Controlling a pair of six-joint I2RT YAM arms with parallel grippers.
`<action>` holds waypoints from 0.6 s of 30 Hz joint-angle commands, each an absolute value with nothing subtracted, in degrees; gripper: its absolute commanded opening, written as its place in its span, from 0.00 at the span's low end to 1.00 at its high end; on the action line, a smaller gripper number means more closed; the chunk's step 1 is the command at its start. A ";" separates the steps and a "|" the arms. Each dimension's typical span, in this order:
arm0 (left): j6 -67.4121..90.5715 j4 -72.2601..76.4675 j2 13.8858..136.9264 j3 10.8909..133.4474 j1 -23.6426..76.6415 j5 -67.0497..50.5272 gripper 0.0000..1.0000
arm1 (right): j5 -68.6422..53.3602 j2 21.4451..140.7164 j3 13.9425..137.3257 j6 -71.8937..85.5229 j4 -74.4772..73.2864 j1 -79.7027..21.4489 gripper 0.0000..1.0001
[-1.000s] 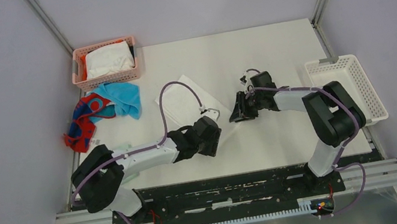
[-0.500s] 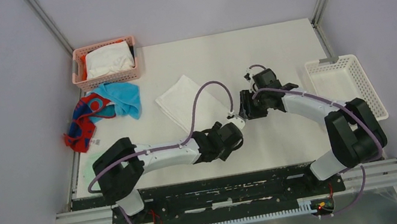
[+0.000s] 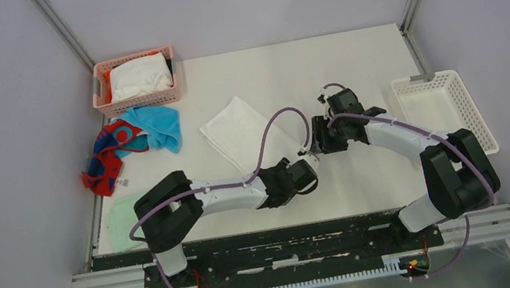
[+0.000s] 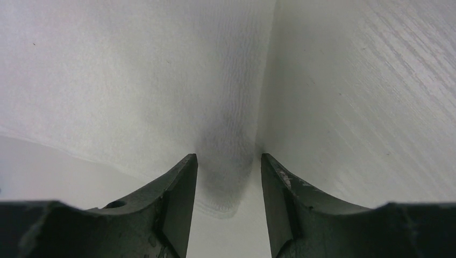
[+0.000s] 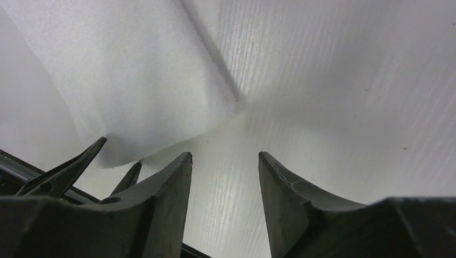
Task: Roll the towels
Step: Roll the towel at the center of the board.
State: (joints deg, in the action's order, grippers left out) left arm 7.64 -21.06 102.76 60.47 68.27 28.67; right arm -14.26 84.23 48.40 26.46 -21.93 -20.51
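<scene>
The white towel (image 3: 239, 135) lies flat mid-table. My left gripper (image 3: 309, 168) is open at the towel's near right corner. In the left wrist view that corner (image 4: 228, 172) lies between the two jaws of the gripper (image 4: 228, 157), with a gap on each side. My right gripper (image 3: 318, 139) hovers open just right of the same corner. In its wrist view the right gripper (image 5: 223, 155) has only bare table between its jaws, and the white towel (image 5: 123, 80) lies up to the left. The turquoise towel (image 3: 156, 125) and the red towel (image 3: 105, 157) lie crumpled at the far left.
A pink basket (image 3: 103, 99) holding white cloth stands at the back left. A white basket (image 3: 478, 118) sits at the right edge. A pale mint-green cloth (image 3: 118, 223) lies near the left arm's base. The left gripper's fingers (image 5: 64, 172) show low in the right wrist view.
The left gripper has moved only slightly, staying by the towel's near right corner. The towel now lies flat. The right gripper's jaws have widened and it has drawn back slightly to the right.
</scene>
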 commanded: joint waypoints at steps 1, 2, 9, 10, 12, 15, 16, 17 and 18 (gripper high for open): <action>4.53 -20.65 104.16 61.86 68.54 30.65 0.52 | -13.34 81.73 48.11 25.69 -21.60 -20.30 0.57; 4.59 -20.59 104.35 61.61 68.57 30.31 0.50 | -13.17 81.59 48.08 25.78 -21.62 -20.30 0.57; 5.75 -20.39 104.66 61.12 68.47 28.49 0.25 | -12.94 81.45 48.08 27.29 -21.75 -20.29 0.57; 5.83 -20.32 104.40 61.21 68.50 28.15 0.22 | -13.21 81.43 48.00 27.67 -21.64 -20.30 0.56; 6.25 -19.63 103.81 61.35 68.32 27.27 0.17 | -13.28 81.58 47.84 28.57 -21.41 -20.38 0.55; 8.10 -19.05 102.80 61.67 66.58 23.04 0.12 | -13.49 81.91 47.42 30.43 -21.37 -20.54 0.54; 8.80 -18.74 102.14 61.65 65.83 21.15 0.10 | -13.45 81.94 47.31 31.29 -21.24 -20.61 0.54; 9.71 -18.38 101.69 61.57 64.73 19.19 0.09 | -13.34 81.87 47.10 32.17 -21.12 -20.67 0.54; 10.60 -18.04 101.21 61.49 63.66 16.89 0.08 | -12.91 81.79 46.99 33.13 -21.23 -20.69 0.55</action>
State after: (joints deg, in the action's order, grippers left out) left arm 7.22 -20.71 103.79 60.60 66.92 26.11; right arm -13.65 83.31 47.75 29.21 -21.93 -20.51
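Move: Right between the left hand's open fingertips, only about 1 cm below them, lies the near-left corner of the folded white towel. From this hand the towel's near-right corner is some 8 cm ahead and 7 cm right, and the towel's middle about 8 cm ahead and 7 cm left. From the right hand, hovering half open, the near-left corner is roughly 6 cm back, 9 cm left and 5 cm lower. Sinking about 1 cm almost straight down onto the towel's near-left corner, the left hand shuts its fingers from half open to nearly closed and pinches the cloth there, its wrist keeping its slant. The right hand stays over its side of the near end, fingers half open, holding nothing. ##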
